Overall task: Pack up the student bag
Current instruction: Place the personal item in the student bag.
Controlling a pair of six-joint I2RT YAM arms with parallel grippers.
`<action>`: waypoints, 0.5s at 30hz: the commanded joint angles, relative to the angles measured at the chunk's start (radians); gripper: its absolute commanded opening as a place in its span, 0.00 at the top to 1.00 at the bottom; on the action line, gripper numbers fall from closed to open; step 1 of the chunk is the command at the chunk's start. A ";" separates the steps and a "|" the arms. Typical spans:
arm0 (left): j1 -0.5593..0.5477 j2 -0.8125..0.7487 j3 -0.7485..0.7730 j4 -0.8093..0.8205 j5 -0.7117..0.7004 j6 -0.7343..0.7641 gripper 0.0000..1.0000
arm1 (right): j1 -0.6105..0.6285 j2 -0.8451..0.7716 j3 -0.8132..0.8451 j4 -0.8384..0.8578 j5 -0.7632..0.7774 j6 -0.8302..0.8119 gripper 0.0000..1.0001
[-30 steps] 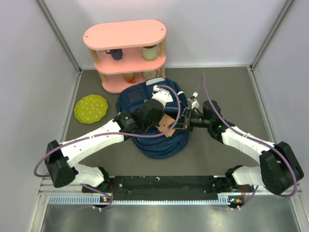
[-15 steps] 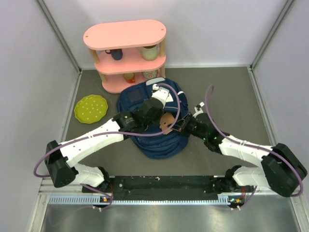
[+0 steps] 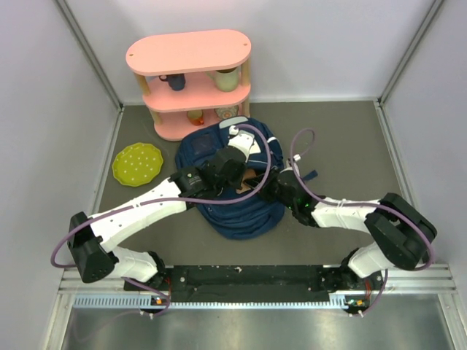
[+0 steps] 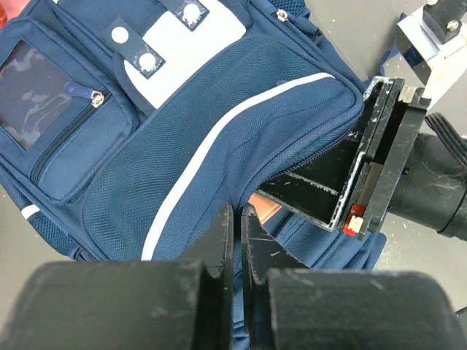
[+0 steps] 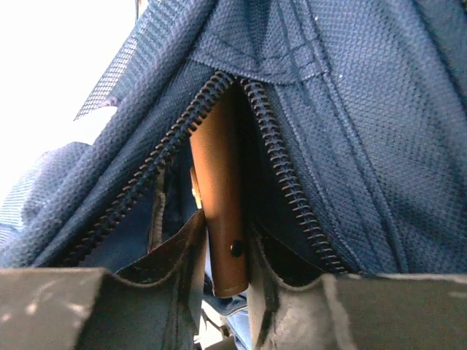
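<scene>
The student bag point(image 3: 235, 208), navy with a white stripe point(image 4: 191, 169), lies mid-table. My left gripper point(image 4: 238, 216) is shut, pinching the fabric edge of the bag's top flap and holding the zipper mouth point(image 5: 288, 197) apart. My right gripper point(image 5: 226, 227) reaches into that mouth from the right point(image 3: 265, 185). A brown flat case point(image 5: 221, 189) with a black stud stands between its fingers, mostly inside the bag. The jaws are slightly open, with a dark gap beside the case. A sliver of the case point(image 4: 264, 207) shows under the flap.
A pink three-tier shelf point(image 3: 191, 52) with cups stands just behind the bag. A green plate point(image 3: 138, 162) lies at the left. Grey walls close in on three sides. The right arm's purple cable point(image 3: 298, 146) loops over the bag's strap.
My right arm has dropped and pushed left, carrying the brown case from above the bag into its opening. Its jaws have eased apart. The left gripper has held its place.
</scene>
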 commanded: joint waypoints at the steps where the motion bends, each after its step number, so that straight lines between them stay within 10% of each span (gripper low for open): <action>1: -0.006 -0.025 0.071 0.108 0.026 -0.044 1.00 | 0.012 0.036 0.101 0.051 -0.075 -0.082 0.68; 6: -0.004 -0.023 0.070 0.111 0.021 -0.041 1.00 | 0.011 -0.022 0.085 -0.026 -0.107 -0.178 0.35; 15: 0.000 -0.028 0.062 0.114 0.013 -0.038 1.00 | 0.012 -0.194 0.022 -0.218 -0.042 -0.273 0.42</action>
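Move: The right gripper's fingers, only just parted, are still around the near edge of the brown personal item, inside the student bag's mouth; its middle lies about 4 cm ahead, 3 cm left and 2 cm below. The flap edge held by the left gripper is some 2 cm ahead, 3 cm left and 5 cm above; the loose strap, about 18 cm right, 1 cm ahead and 8 cm lower. From the left gripper, the item sits about 7 cm below and 2 cm right. Open the right gripper to about two thirds so it lets go of the personal item, easing the hand a good 1 cm left as the fingers spread. Then lift it about 2.5 cm and draw it back some 2 cm, out towards the bag's mouth. Keep the left gripper still and shut on the flap edge, holding the bag open. ##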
